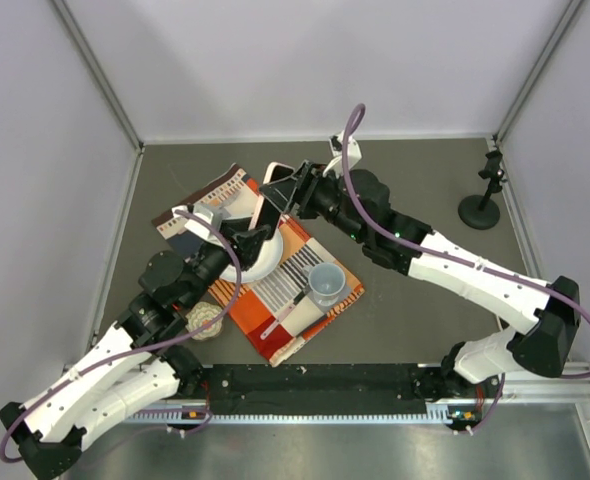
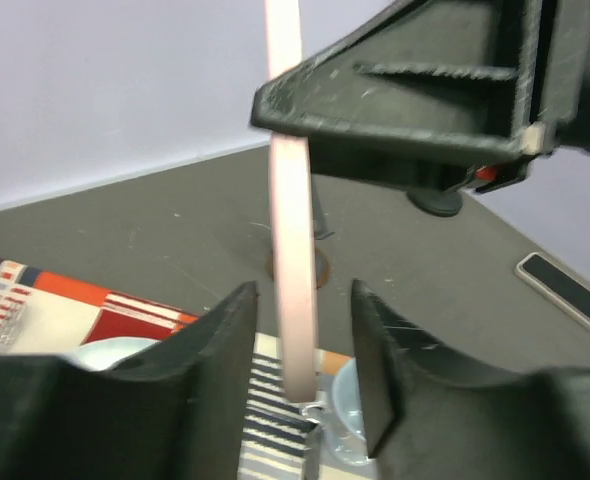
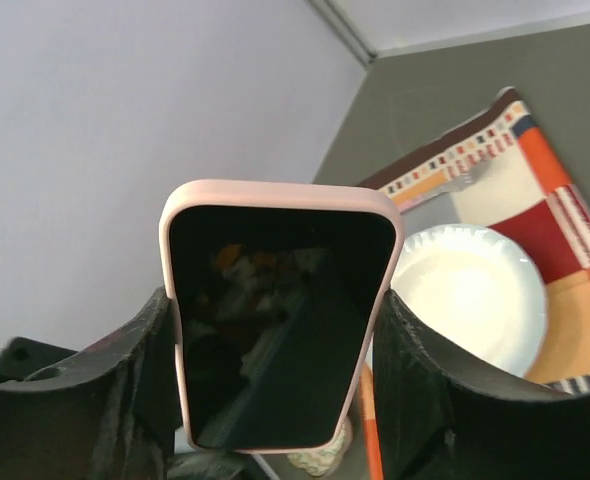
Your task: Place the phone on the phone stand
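Observation:
The phone [image 1: 272,187], dark-screened in a pink case, is held upright in the air above the placemat. My right gripper [image 1: 283,196] is shut on its two long edges; the right wrist view shows the screen [image 3: 275,330] between the fingers [image 3: 410,370]. My left gripper [image 1: 254,237] is open just below it. In the left wrist view the phone [image 2: 290,250] shows edge-on between my left fingers [image 2: 225,340], with a gap on each side. A black object stands at the far right of the table, well away from both grippers.
A striped orange and white placemat [image 1: 295,300] holds a white plate [image 1: 263,255], a grey cup [image 1: 325,283] and cutlery [image 1: 285,318]. A lumpy beige object [image 1: 205,320] lies beside the left arm. A small dark flat device [image 2: 565,290] lies on the table. White walls enclose the table.

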Action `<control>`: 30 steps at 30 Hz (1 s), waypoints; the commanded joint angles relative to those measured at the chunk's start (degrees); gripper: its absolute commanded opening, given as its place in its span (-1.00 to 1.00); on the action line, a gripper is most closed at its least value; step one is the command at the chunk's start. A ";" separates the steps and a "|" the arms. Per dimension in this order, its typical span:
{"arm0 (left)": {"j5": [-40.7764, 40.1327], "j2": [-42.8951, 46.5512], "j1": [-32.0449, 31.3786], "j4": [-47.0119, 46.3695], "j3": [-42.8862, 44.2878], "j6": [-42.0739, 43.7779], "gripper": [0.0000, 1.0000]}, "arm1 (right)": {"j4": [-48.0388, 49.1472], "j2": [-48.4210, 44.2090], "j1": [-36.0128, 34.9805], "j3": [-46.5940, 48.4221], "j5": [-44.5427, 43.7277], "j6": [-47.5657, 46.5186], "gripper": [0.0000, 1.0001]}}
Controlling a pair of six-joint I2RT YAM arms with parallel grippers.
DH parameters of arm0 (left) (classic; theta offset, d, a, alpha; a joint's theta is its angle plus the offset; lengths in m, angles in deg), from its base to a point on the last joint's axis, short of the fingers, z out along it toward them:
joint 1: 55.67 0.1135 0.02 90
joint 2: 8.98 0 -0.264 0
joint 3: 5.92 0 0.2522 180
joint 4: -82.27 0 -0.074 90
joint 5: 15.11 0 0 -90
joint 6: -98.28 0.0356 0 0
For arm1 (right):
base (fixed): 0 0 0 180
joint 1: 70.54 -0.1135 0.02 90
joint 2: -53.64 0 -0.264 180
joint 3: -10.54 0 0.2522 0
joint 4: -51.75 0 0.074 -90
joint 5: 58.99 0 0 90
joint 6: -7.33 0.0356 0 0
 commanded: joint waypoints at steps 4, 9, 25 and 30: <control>1.98 -1.60 -0.24 0.60 6.13 1.98 0.61 | 1.09 -3.69 4.66 -0.79 -8.03 -14.06 -1.00; -4.61 -1.87 -0.15 2.89 6.92 1.89 0.68 | 8.02 -0.99 5.54 -4.83 -24.20 -40.59 -1.00; -4.09 -4.51 -0.15 5.88 8.77 2.51 0.67 | 21.56 12.56 17.67 -6.15 -25.72 -49.86 -1.00; -3.39 -4.68 -0.15 5.79 8.86 2.77 0.66 | 22.62 15.37 18.81 -5.37 -24.83 -48.27 -1.00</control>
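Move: The phone stand lies about 19 cm ahead of my right hand, 17 cm to its right and some 20 cm below; that hand already grips the phone's upper end. From the right hand, the plate is roughly 10 cm ahead and 10 cm left, the mug about 2 cm ahead and 10 cm right, both over 20 cm down. For my left hand, still on the phone's lower end, the stand is some 26 cm ahead, 20 cm right and 14 cm below. I open my left fingers to free the phone's lower end, and that hand stays nearly in place. With the phone kept pinched, my right hand swings some 17 cm forward, as far to the right, and about 14 cm down to the stand, turning clockwise by roughly 40 degrees and rolling its left side down until its fingers point straight forward; it slows as it gets there. ##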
